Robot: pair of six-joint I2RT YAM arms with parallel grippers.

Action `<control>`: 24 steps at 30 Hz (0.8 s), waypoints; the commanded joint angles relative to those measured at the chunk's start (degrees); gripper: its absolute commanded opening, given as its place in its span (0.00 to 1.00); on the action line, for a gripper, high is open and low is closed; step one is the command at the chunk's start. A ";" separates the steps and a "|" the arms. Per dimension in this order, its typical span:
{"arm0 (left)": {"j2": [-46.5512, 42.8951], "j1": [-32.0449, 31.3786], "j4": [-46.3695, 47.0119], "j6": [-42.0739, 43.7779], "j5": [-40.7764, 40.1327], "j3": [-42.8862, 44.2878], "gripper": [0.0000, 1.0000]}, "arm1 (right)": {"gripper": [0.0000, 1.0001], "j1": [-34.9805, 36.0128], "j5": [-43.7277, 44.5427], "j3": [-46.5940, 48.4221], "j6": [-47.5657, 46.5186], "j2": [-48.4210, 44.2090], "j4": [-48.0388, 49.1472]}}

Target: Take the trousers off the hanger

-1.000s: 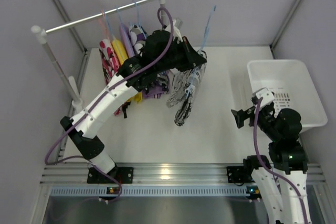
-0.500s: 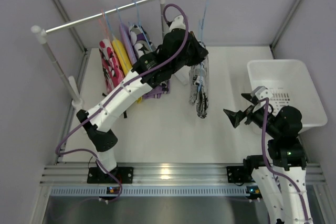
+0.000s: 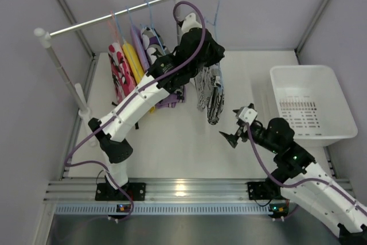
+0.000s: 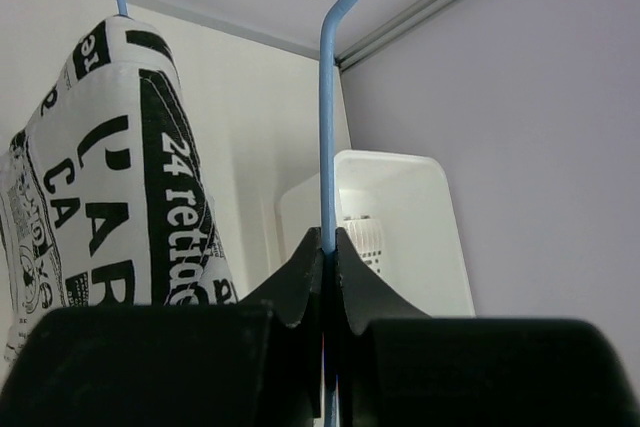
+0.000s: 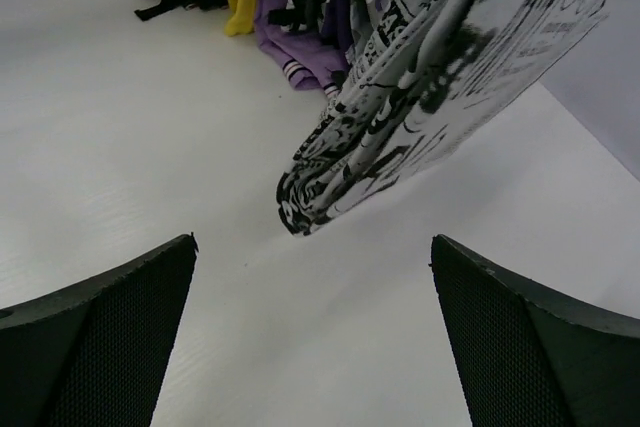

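My left gripper [image 3: 213, 55] is shut on the stem of a blue hanger [image 3: 217, 10], holding it up off the rail; the hanger stem [image 4: 327, 137] runs between the shut fingers in the left wrist view. Black-and-white print trousers [image 3: 209, 97] hang from it, also seen in the left wrist view [image 4: 110, 177] and in the right wrist view [image 5: 420, 77]. My right gripper [image 3: 229, 137] is open and empty, low over the table just right of the trousers' lower end. Red-pink [image 3: 118, 68], yellow [image 3: 131, 58], purple [image 3: 139, 44] and spotted [image 3: 152, 41] trousers hang on the rail [image 3: 109, 18].
A white basket [image 3: 309, 104] stands at the right, also visible in the left wrist view [image 4: 400, 227]. The rail's stand post [image 3: 63, 76] is at the left. Hanging trouser ends [image 5: 270, 7] lie on the table behind the print pair.
The left arm has turned the hanger with the print trousers and moved it slightly toward the back. The right arm has reached out from beside the basket toward the trousers' lower end, fingers open.
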 commanded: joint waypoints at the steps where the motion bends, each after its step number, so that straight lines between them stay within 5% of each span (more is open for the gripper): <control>1: -2.69 0.02 10.53 -1.58 -4.02 4.63 0.00 | 0.99 5.18 12.59 -1.39 -1.37 3.01 13.96; 5: -3.57 0.02 10.53 -3.60 -3.59 4.72 0.00 | 1.00 7.82 21.30 -2.62 -0.04 8.81 21.26; 10: -4.54 0.02 10.71 -6.06 -0.16 4.72 0.00 | 1.00 8.35 19.99 -5.08 -0.12 11.54 30.92; 24: -5.51 0.02 11.23 -10.63 6.88 5.33 0.00 | 1.00 8.35 26.24 -5.35 -3.11 17.00 38.14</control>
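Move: The lower end of the printed trousers, hanging from the hanger, is about 7 cm ahead of the open right gripper, some 4 cm to its left and roughly level with it. The left gripper pinches the hanger about 16 cm ahead of the right one, 3 cm left and 20 cm higher. The purple trousers on the rack hang roughly 12 cm ahead and 25 cm left. From the left gripper, the trousers' lower end lies about 9 cm back, 1 cm left and 19 cm down. Reach the wide-open right gripper forward about 7 cm to the hanging trouser legs, dipping slightly at first, and swing it clockwise some 15 degrees while tipping the fingers up a little, so the cloth comes between the jaws; don't close yet. Keep the left gripper pinched on the hanger, raising it about 2 cm with a slight drift right and a small roll, left side down. ##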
